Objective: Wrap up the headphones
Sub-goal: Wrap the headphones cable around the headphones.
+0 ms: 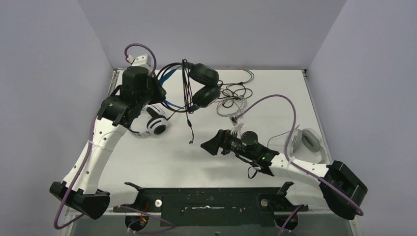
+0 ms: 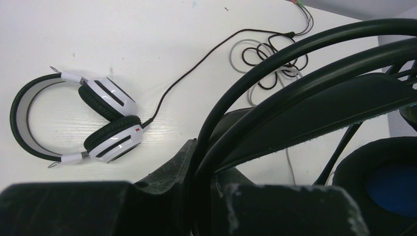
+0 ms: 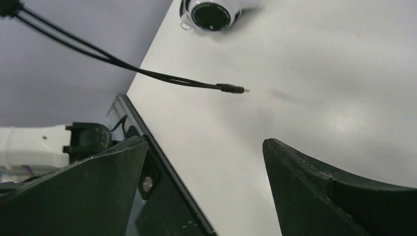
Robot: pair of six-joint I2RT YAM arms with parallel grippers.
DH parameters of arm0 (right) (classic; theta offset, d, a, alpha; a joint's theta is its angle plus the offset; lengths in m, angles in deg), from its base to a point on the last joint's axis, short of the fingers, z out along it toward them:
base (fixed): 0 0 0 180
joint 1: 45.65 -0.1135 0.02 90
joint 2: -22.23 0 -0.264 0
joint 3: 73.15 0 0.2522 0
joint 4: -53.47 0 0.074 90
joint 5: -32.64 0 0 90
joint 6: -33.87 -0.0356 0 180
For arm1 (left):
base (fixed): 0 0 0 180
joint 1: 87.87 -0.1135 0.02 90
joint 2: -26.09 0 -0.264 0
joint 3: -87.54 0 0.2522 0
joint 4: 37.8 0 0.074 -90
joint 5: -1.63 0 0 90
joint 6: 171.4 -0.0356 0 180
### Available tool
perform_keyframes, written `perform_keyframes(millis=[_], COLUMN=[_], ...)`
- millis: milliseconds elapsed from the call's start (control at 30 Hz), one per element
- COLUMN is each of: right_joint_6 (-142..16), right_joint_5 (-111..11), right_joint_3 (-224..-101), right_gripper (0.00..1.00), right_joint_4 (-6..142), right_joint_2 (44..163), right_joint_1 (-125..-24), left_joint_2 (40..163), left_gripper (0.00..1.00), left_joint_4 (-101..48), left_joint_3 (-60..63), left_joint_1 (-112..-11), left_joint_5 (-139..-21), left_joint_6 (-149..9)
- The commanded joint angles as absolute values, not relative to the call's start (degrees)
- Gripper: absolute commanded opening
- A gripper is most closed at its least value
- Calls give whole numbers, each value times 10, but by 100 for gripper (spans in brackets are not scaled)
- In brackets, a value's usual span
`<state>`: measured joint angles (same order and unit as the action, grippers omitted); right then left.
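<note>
My left gripper [image 1: 158,87] [image 2: 210,164] is shut on the headband of the black headphones [image 1: 204,84] [image 2: 314,64] and holds them up at the back left. Their black cable [image 1: 187,105] dangles down, and its plug [image 3: 231,88] hangs in the air ahead of my right gripper [image 1: 208,145] [image 3: 204,142]. That gripper is open and empty, low over the middle of the table. A white headset with black cup centres [image 1: 156,126] [image 3: 210,14] lies below my left arm. Another white headset [image 1: 307,141] [image 2: 105,120] lies at the right.
A tangle of pale and dark cables [image 1: 235,101] [image 2: 273,61] lies on the white table [image 1: 206,167] behind my right gripper. A black rail [image 1: 211,201] [image 3: 162,177] runs along the near edge. Grey walls enclose the table on three sides.
</note>
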<state>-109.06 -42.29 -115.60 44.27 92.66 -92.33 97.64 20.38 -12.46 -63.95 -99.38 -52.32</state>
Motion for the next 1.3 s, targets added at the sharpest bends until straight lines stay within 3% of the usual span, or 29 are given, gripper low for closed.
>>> perform_keyframes(millis=[0, 167, 567, 800, 1133, 1267], right_joint_6=[-843, -766, -689, -669, -656, -652], right_joint_5=[-488, -426, -480, -508, -548, -541], right_joint_3=[-1109, -1118, -1172, -1183, -1193, -1210], right_gripper=[92, 85, 83, 76, 45, 51], right_joint_4=[215, 106, -38, -149, -182, -182], right_joint_2=[887, 940, 1093, 1179, 1234, 1245], right_joint_1=[-939, -958, -1025, -1042, -1042, -1042], left_joint_2=[960, 957, 955, 952, 937, 933], left_gripper=[0, 0, 0, 0, 0, 0], left_joint_4=[170, 176, 189, 195, 211, 210], left_joint_3=[-188, -192, -206, -212, -219, -217], left_joint_1=[-647, -649, -656, -658, -667, -667], left_joint_5=[-943, -928, -909, -892, -868, -863], left_joint_6=[-483, -472, -464, -458, -451, -447])
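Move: The headphones' dangling cable plug hangs about 8 cm to the right hand's left, 3 cm ahead and about 2 cm above it. The coiled cable bundle it hangs from is roughly 15 cm ahead of the right hand, 7 cm left and 16 cm up; the white headphones lie 13 cm ahead, 26 cm left and 11 cm down. From the left hand, which already holds the headphones, the plug is some 11 cm back, 10 cm right and 16 cm below. Right hand rolls some 50 degrees, reaching about 8 cm left towards the cable plug, half-closing; left raises headphones. ##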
